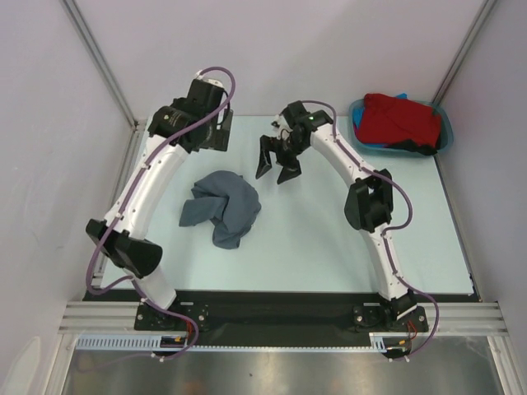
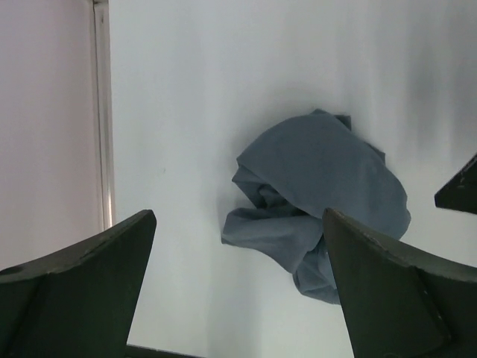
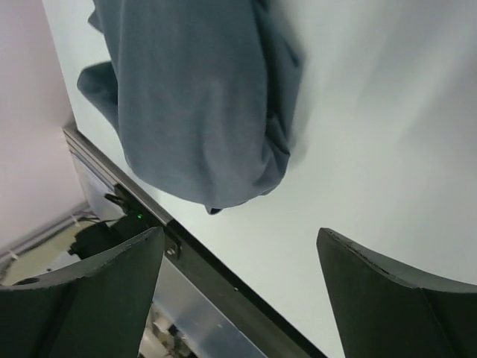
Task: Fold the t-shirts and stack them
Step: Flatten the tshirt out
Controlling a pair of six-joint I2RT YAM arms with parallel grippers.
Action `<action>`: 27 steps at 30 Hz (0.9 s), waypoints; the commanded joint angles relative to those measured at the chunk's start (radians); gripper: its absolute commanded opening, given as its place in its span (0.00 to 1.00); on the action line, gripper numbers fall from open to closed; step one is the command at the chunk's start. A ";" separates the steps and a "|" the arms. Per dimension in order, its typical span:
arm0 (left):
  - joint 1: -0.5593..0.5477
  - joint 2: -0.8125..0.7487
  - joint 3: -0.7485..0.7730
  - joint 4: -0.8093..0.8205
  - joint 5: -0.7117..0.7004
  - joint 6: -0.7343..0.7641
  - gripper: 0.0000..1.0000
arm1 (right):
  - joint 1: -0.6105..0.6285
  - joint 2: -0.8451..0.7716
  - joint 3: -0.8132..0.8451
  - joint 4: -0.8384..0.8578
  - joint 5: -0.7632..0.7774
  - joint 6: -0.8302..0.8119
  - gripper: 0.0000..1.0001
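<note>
A dark slate-grey t-shirt [image 1: 221, 207] lies crumpled in a heap on the pale table, left of centre. It also shows in the left wrist view [image 2: 320, 186] and the right wrist view [image 3: 194, 104]. A bright red t-shirt [image 1: 402, 119] is bunched in the teal tub at the back right, with bits of blue and black cloth beside it. My left gripper [image 1: 216, 136] [image 2: 238, 298] hangs open behind the grey shirt, holding nothing. My right gripper [image 1: 277, 162] [image 3: 238, 298] is open too, above the table behind and to the right of the heap.
The teal tub [image 1: 443, 123] stands at the table's back right corner. Purple walls with metal posts [image 1: 103, 62] close in the back and sides. A black rail [image 1: 272, 304] runs along the table's front edge, also seen as the black rail [image 3: 216, 276] from the right wrist.
</note>
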 commanded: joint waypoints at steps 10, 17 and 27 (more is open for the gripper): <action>0.067 0.059 -0.139 -0.022 0.183 -0.183 1.00 | 0.053 -0.109 0.026 -0.086 0.151 -0.100 0.89; 0.101 0.057 -0.294 0.073 0.352 -0.234 1.00 | 0.053 -0.118 0.009 -0.089 0.183 -0.105 0.89; 0.103 0.030 -0.430 0.173 0.570 -0.258 1.00 | 0.053 -0.129 -0.011 -0.072 0.255 -0.093 0.86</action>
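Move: The rumpled t-shirt lies loose on the table, its middle some 32 cm below the left hand, about 6 cm back and 4 cm to its right. Its far edge is about 4 cm ahead of that hand and 4 cm right, its near end some 16 cm back and 5 cm right, the folded sleeve flap about 8 cm back and 5 cm left. From the right hand the t-shirt's middle is roughly 7 cm back, 14 cm left and 13 cm below. The t-shirt, free of both hands, is what the left hand drops towards: some 17 cm down, easing a little back and right in the later part, fingers wide open and tipping about 30 degrees steeper, still clear of the cloth. The right hand, open too, draws back slightly, then drifts right, its fingers turning a bit steeper. ##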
